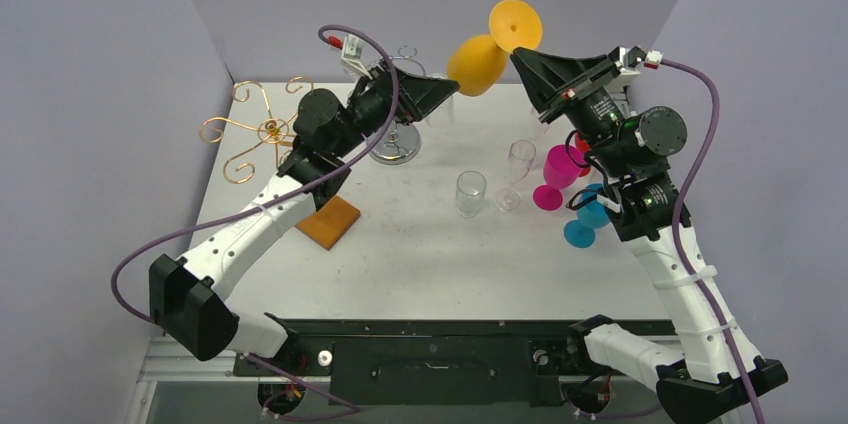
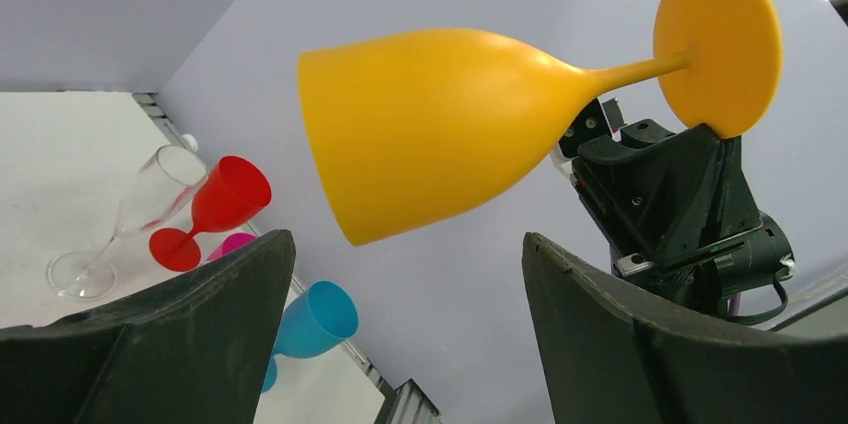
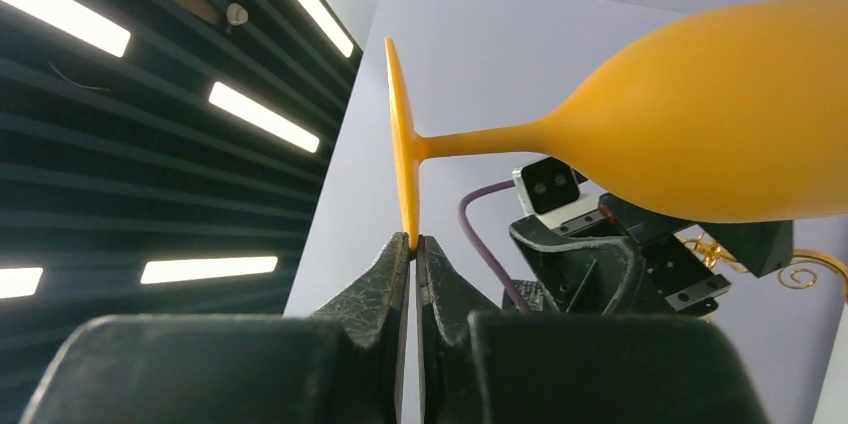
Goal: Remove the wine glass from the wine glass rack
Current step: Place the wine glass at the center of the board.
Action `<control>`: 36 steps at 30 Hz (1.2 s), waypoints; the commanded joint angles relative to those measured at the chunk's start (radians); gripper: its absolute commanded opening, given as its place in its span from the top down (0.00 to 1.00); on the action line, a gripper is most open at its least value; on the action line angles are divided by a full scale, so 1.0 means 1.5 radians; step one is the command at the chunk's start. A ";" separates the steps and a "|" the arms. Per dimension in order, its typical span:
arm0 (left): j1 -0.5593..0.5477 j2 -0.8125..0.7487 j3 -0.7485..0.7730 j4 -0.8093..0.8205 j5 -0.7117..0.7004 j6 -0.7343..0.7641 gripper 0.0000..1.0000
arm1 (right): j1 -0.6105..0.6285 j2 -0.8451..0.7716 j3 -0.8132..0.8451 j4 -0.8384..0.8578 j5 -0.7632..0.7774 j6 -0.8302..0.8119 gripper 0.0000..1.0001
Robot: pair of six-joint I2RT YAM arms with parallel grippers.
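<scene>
A yellow wine glass (image 1: 478, 64) hangs in the air on its side over the table's far edge, with its foot (image 1: 516, 24) toward the right. My right gripper (image 1: 517, 52) is shut on the rim of that foot (image 3: 403, 144), as the right wrist view shows with the right gripper (image 3: 413, 240) pinching the thin disc. My left gripper (image 1: 452, 90) is open at the bowl's left side. In the left wrist view the bowl (image 2: 440, 134) lies just beyond the left gripper (image 2: 405, 244), with nothing between the fingers. The gold wire wine glass rack (image 1: 262, 129) stands at the far left, with no glass on it.
A chrome round base (image 1: 395, 147) sits under the left arm. Two clear glasses (image 1: 471, 192) (image 1: 518, 172) stand mid-table. Pink (image 1: 558, 174), red (image 1: 581, 152) and blue (image 1: 588, 219) glasses cluster beside the right arm. An orange pad (image 1: 329, 221) lies at the left.
</scene>
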 commanded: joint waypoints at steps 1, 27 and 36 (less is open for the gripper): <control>-0.004 0.026 0.028 0.144 0.045 -0.050 0.19 | 0.001 -0.016 0.025 0.059 -0.023 0.035 1.00; -0.009 0.058 0.041 0.430 0.108 -0.163 0.71 | -0.013 -0.006 -0.069 0.195 -0.051 0.157 1.00; -0.009 -0.014 0.019 0.300 0.089 -0.103 1.00 | -0.057 -0.040 -0.089 0.044 -0.042 0.036 1.00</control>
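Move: The yellow wine glass, base up with its foot's edge in the right fingers, has its middle some 6 cm right, 2 cm ahead and 7 cm above the left hand; from the right hand it is about 3 cm left, 2 cm ahead and 6 cm below. Far below the left hand, a clear tumbler stands roughly 4 cm ahead and 6 cm right, the silver rack some 20 cm ahead and 11 cm left. Upward and back by about 8 and 6 cm, after a short reach to its right, the left hand comes under the wine glass, tilting up and rolling left side down; its open fingers shut on the bowl's wall at the rim. The still-shut right hand draws up and back some 3 cm, then turns forward, right and down as its tips come free of the foot's edge. ##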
